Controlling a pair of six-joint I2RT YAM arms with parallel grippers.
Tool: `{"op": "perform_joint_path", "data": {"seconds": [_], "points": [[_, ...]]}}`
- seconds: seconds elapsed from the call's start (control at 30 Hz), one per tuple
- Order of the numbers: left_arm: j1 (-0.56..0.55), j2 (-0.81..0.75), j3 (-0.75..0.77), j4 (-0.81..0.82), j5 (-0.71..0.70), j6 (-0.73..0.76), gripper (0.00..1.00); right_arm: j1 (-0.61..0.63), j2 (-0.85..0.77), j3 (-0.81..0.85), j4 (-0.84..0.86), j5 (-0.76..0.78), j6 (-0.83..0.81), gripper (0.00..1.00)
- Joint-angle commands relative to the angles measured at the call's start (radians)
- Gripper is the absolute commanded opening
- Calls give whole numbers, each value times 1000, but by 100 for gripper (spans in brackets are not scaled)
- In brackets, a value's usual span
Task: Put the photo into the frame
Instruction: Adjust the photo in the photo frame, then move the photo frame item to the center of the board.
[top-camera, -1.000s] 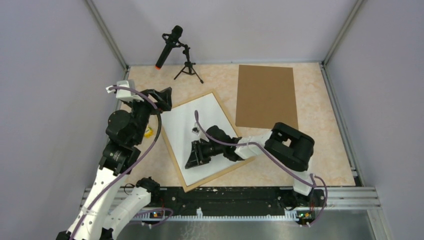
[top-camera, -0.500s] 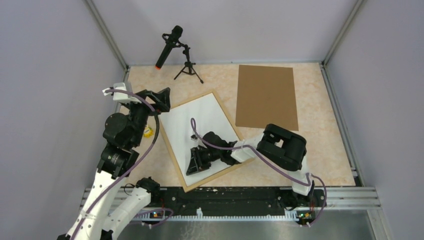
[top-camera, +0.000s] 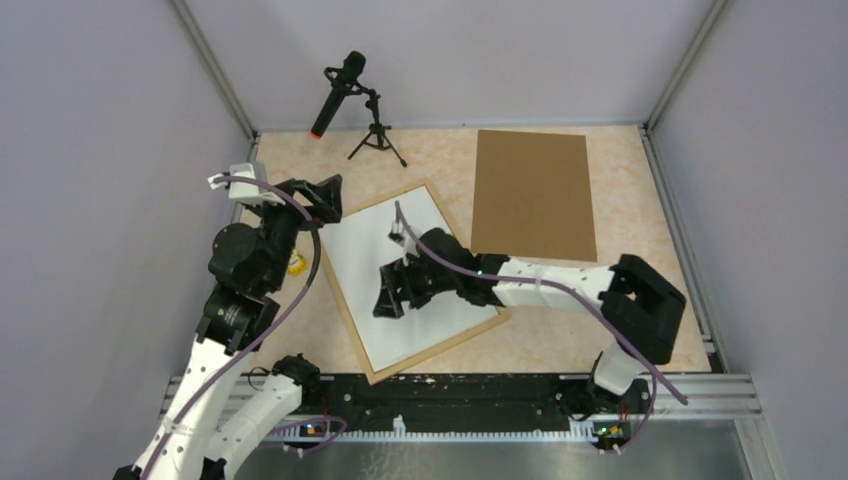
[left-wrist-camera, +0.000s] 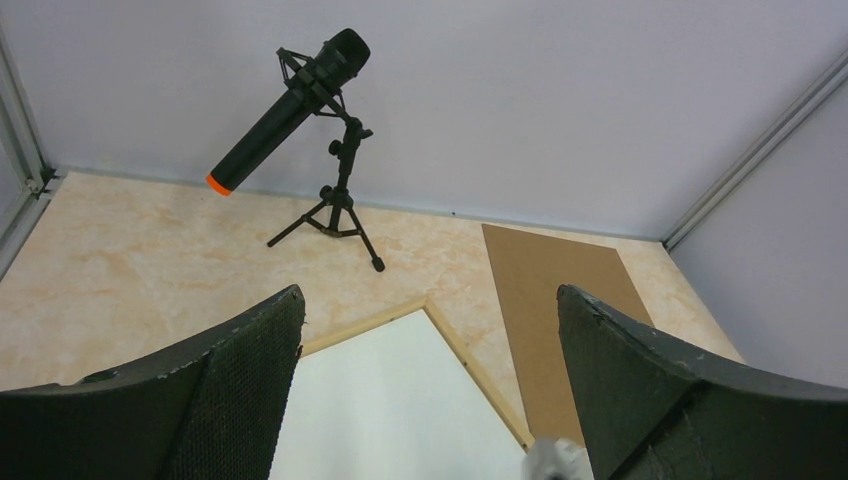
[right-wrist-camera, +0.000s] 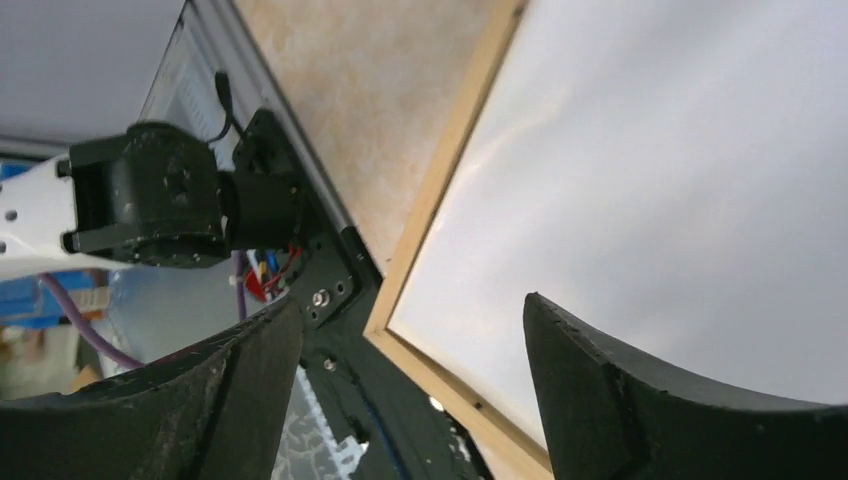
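Note:
The frame (top-camera: 440, 347), thin light wood rails, lies slanted at the table's middle left with a plain white sheet (top-camera: 365, 245) filling it. The photo's printed face is out of view. My right gripper (top-camera: 390, 300) hovers open over the sheet's middle, nothing between its fingers; in the right wrist view (right-wrist-camera: 412, 302) the frame's near-left rail (right-wrist-camera: 450, 170) and the white sheet (right-wrist-camera: 650, 180) lie below it. My left gripper (top-camera: 325, 200) stands wide open and empty above the frame's far-left side; its wrist view (left-wrist-camera: 428, 300) looks out level toward the back wall, the frame's far corner (left-wrist-camera: 470, 355) low in view.
A brown backing board (top-camera: 533, 192) lies flat at the back right, beside the frame. A microphone on a small tripod (top-camera: 340, 92) stands at the back left. A small yellow bit (top-camera: 295, 265) shows by the left arm. Enclosure walls ring the table.
The right arm has stretched out, carrying its gripper from the frame's near part toward the sheet's middle, and its jaws have opened wider. The left arm is nearly still.

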Motion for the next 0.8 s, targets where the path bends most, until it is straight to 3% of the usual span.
{"op": "perform_joint_path", "data": {"seconds": [0.0,0.23,0.4,0.57,0.67,0.77], "points": [[-2,29,-4,37,17,-7,98,-116,-165,-24,-151,143,-123,81],[-3,164,5,38,96,10,98,-362,-324,-149,-205,284,-117,93],[-3,386,28,46,332,4,98,-529,-387,-203,-195,348,-140,97],[-3,598,31,122,518,-58,98,-763,-313,-215,-67,139,-131,99],[-21,746,73,203,578,-190,98,-866,-261,-186,-16,157,-82,99],[-100,924,240,167,531,-255,98,-942,-174,-129,29,220,9,99]]}}
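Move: The brown board lies about 28 cm ahead of the right hand, 33 cm to its right and 11 cm below. The photo in the frame is some 10 cm ahead, 2 cm right and 11 cm below. From the high left hand the board is roughly 14 cm ahead, 42 cm right and 39 cm down; the framed photo is 3 cm back and 11 cm right, and the microphone tripod 27 cm ahead and 4 cm right. Rightward and forward, the right hand sweeps some 40 cm off over the frame's right rail to above the brown board, rising briefly then sinking back, turning about 55 degrees clockwise and opening fully. Meanwhile the open left hand drops about 22 cm, going right and forward towards the board and tipping down some 40 degrees, ending above the photo's far part; neither touches anything. ##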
